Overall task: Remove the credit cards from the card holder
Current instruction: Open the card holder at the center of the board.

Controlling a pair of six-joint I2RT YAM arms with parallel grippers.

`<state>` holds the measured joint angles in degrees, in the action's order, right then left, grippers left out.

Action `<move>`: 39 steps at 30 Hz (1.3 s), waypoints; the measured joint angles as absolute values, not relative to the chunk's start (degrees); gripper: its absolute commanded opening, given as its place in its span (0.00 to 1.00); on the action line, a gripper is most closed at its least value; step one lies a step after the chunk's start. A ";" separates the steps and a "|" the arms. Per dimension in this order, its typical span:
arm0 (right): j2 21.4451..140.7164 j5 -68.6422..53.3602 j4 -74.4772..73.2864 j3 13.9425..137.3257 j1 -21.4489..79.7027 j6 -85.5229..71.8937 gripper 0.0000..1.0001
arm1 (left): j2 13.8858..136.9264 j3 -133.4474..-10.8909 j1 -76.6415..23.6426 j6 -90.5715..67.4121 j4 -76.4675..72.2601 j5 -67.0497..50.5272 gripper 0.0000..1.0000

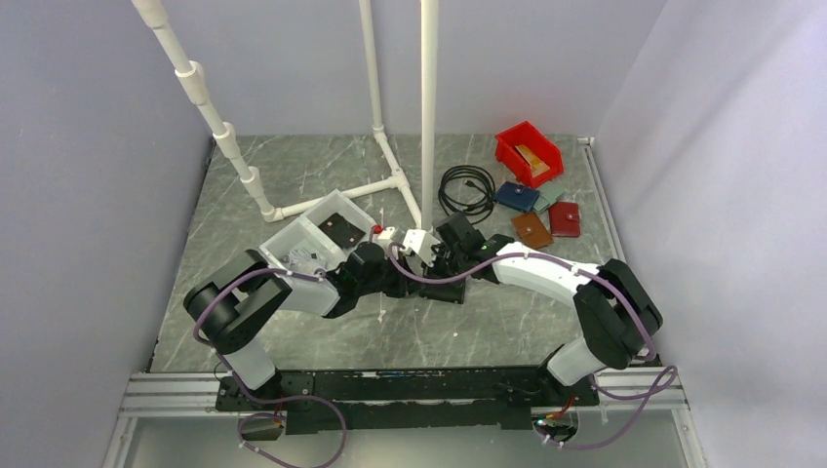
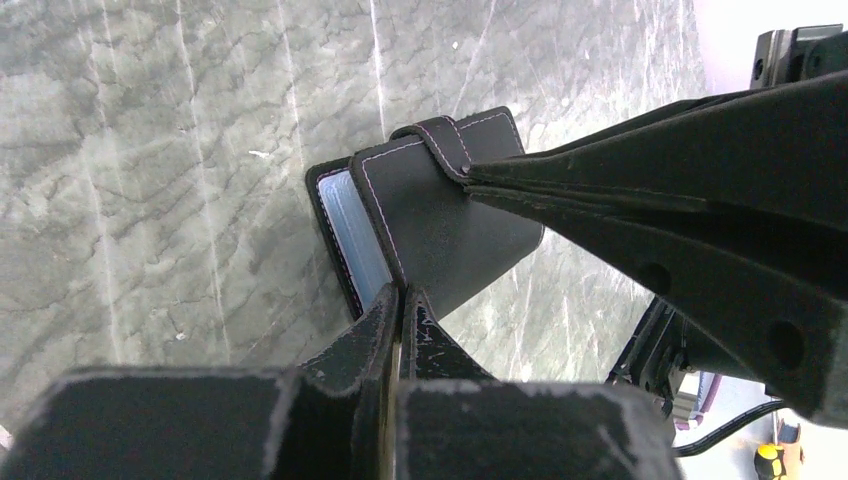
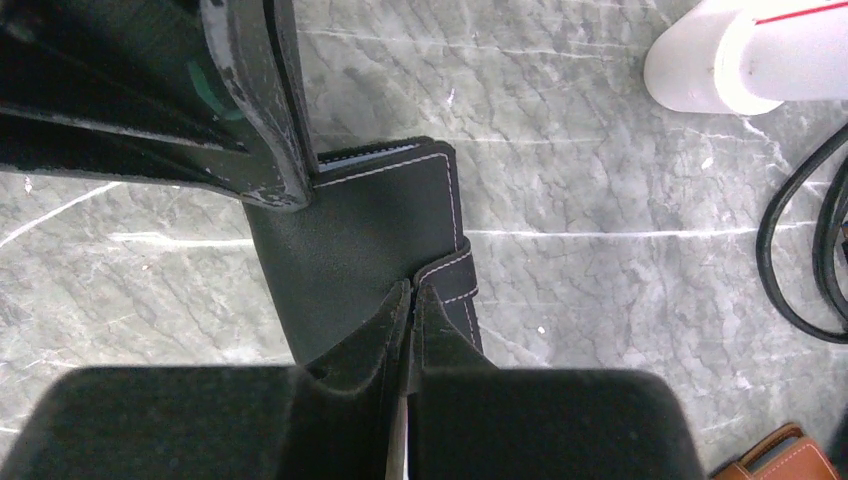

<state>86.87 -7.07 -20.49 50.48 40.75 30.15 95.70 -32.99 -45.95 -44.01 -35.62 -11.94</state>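
The black card holder [image 2: 455, 225] lies in the middle of the table, its cover lifted a little so a pale blue window [image 2: 355, 235] shows along one side. My left gripper [image 2: 400, 295] is shut on the near edge of the raised cover. From the other side my right gripper [image 3: 412, 287] is shut on the holder's stitched strap tab [image 3: 452, 280]. In the top view both grippers, left [image 1: 410, 281] and right [image 1: 444, 268], meet over the card holder [image 1: 449, 291]. No credit cards show outside the holder; what is inside is hidden.
A white open box [image 1: 302, 239] sits beside the left arm. A white pipe frame [image 1: 427, 107] stands just behind the grippers, with a coiled black cable [image 1: 466, 187] to its right. Further right are a red bin [image 1: 528, 153] and dark blue [image 1: 516, 197], brown [image 1: 531, 230] and red [image 1: 565, 219] wallets.
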 measured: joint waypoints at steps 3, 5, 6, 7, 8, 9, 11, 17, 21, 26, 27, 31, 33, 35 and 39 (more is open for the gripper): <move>86.35 -7.16 -20.67 50.46 40.23 30.09 0.00 | 95.70 -32.99 -45.65 -43.99 -35.46 -12.27 0.00; 85.84 -5.21 -20.91 50.46 39.24 30.46 0.00 | 95.68 -32.86 -45.45 -43.55 -33.67 -12.58 0.00; 85.58 -4.54 -20.95 50.46 38.35 30.48 0.00 | 95.68 -32.71 -45.39 -43.59 -33.26 -12.86 0.00; 85.34 -4.01 -20.99 50.46 37.56 30.50 0.00 | 95.50 -32.69 -45.23 -43.46 -32.86 -13.28 0.00; 85.17 -3.68 -20.99 50.46 36.84 30.46 0.00 | 95.24 -32.69 -45.19 -43.13 -32.29 -13.52 0.00; 85.12 -3.40 -20.99 50.46 36.27 30.46 0.00 | 95.04 -32.69 -45.19 -42.92 -31.75 -13.69 0.00; 85.12 -3.40 -21.12 50.46 35.86 30.44 0.00 | 94.74 -32.71 -45.19 -42.48 -31.16 -13.93 0.00; 85.12 -5.98 -22.35 50.48 33.69 29.74 0.00 | 93.56 -33.69 -45.19 -38.98 -27.16 -14.76 0.00; 85.17 -10.15 -24.18 50.52 30.50 28.49 0.00 | 91.90 -34.74 -45.19 -35.24 -22.48 -14.83 0.11; 86.13 -14.00 -26.15 51.11 28.88 27.90 0.00 | 90.80 -36.75 -44.62 -32.03 -16.64 -15.16 0.26; 86.70 -14.31 -26.63 51.44 28.60 27.81 0.00 | 90.74 -37.08 -44.27 -31.92 -15.44 -15.18 0.29; 88.47 -15.42 -27.59 52.05 27.44 27.33 0.00 | 89.27 -37.23 -42.59 -32.08 -11.38 -14.85 0.40; 88.90 -15.70 -28.08 52.23 26.74 26.94 0.00 | 87.68 -36.97 -41.91 -32.38 -10.31 -14.20 0.43; 88.97 -16.03 -28.53 52.25 26.26 26.50 0.00 | 84.84 -36.03 -41.30 -33.19 -9.93 -13.15 0.47; 89.43 -16.71 -29.30 52.53 25.39 25.80 0.00 | 78.26 -32.88 -41.10 -35.64 -10.24 -11.64 0.57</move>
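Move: The right fingers already have the end of the card holder's strap; the holder's middle lies about 2 cm back of them and 1 cm below. From the right hand the white pipe foot stands some 12 cm ahead and 2 cm left, the brown wallet 11 cm ahead and 19 cm right. The left fingertips are at the holder's left near corner, its middle 5 cm to their right, 1 cm below; the grey tray lies 12 cm ahead and 20 cm left of that hand. Keeping its pinch on the strap end, the right hand pulls the strap off the snap, forward and right about 4 cm, then carries on right and back while sinking slightly, its fingers turning clockwise and tipping some 15 degrees. The left fingers, at the holder's corner, first edge back and down a little, then open halfway and leave to the left, about 6 cm in all, finally rising. ##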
